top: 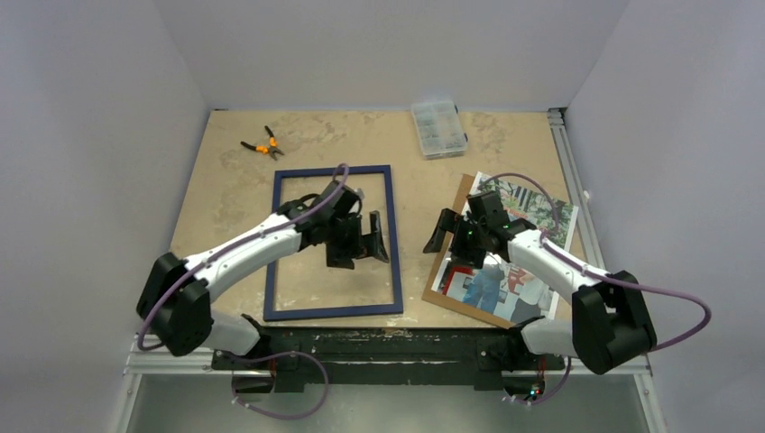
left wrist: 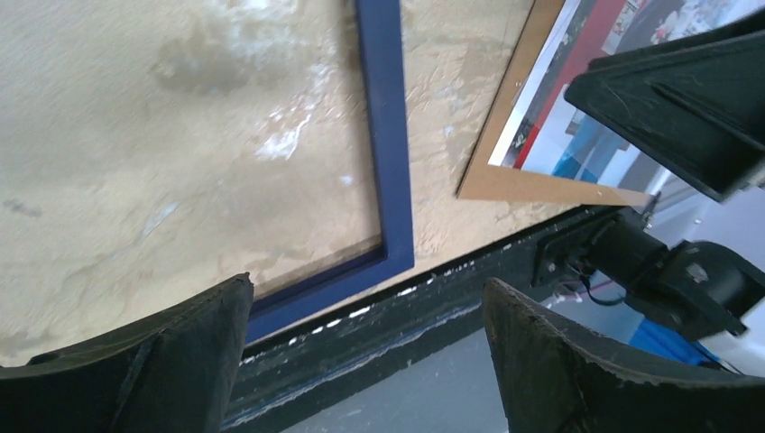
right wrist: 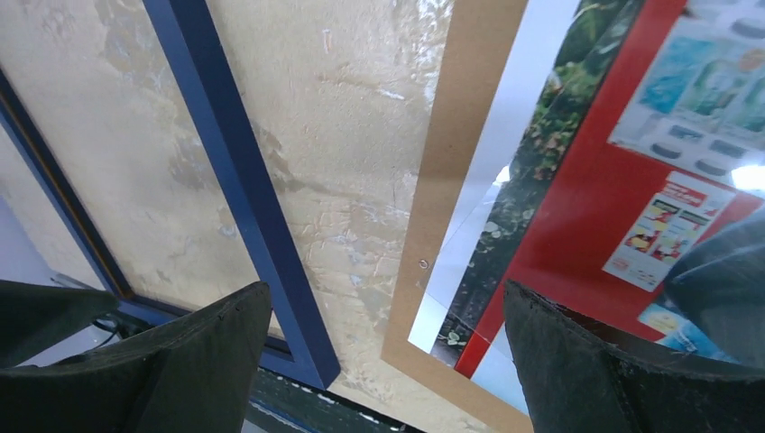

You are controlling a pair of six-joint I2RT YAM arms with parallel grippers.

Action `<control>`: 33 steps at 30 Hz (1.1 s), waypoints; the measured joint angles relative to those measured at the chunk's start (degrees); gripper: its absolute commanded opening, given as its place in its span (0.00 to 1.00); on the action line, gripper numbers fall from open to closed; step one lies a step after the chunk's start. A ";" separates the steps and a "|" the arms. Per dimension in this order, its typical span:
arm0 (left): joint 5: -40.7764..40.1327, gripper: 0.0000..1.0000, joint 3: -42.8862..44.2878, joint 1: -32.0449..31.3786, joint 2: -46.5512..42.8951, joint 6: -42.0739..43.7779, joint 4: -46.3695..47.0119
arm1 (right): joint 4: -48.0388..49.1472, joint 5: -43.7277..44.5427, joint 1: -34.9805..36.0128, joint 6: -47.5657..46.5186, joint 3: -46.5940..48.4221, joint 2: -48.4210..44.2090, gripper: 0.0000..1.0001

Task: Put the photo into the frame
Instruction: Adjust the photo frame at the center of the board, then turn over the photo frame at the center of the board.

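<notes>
The dark blue frame (top: 394, 244) lies flat on the table left of centre, and the tabletop shows through it. My left gripper (top: 361, 242) hovers open over its inside, near the right rail. In the left wrist view the frame's near right corner (left wrist: 390, 180) lies ahead of the empty left gripper (left wrist: 367, 284). The photo (top: 487, 287) lies face up on a brown board (top: 462, 307) to the right. My right gripper (top: 451, 240) stands open above the board's left edge. In the right wrist view the right gripper (right wrist: 386, 287) holds nothing, with the frame rail (right wrist: 235, 171) on its left and the photo (right wrist: 613, 162) on its right.
Orange-handled pliers (top: 262, 144) lie at the back left. A clear plastic parts box (top: 438, 128) sits at the back centre. A strip of bare table (right wrist: 361, 180) separates the frame from the brown board (right wrist: 451, 180). The black base rail (top: 361, 343) runs along the near edge.
</notes>
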 measured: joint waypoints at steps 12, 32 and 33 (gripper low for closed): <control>-10.93 0.80 19.37 -11.76 25.38 -0.90 -4.63 | -2.21 -3.34 -5.79 -3.80 -0.48 -2.40 0.98; -15.91 0.01 24.98 -13.88 34.38 -1.40 -10.38 | -1.99 -5.86 -6.54 -4.42 -1.99 -1.60 0.97; -16.04 0.00 24.98 -13.84 34.25 -1.29 -10.86 | -1.99 -5.97 -6.54 -4.42 -1.99 -1.60 0.97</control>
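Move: The photo frame's right bar, at the spot to be gripped, lies about 7 cm to the right of the left hand, roughly 1 cm ahead and some 9 cm below. The frame's near right corner is about 10 cm back and 8 cm right; the board with the photo centres about 34 cm right and 5 cm ahead, both some 10 cm below. From the right hand, that bar spot lies about 12 cm left, 1 cm back and 4 cm below. The open left hand swings right and down to the photo frame's right bar, about 7 cm across and 9 cm down, the sideways part coming first, while its wrist rolls some 25 degrees so the slanting fingers end up pointing nearly straight down. Low over the bar it stops travelling and closes from almost fully open to nearly shut, pinching the bar between its pads from both sides, while the right hand, wide open and off the frame, edges about 2 cm farther right, away from the bar. ##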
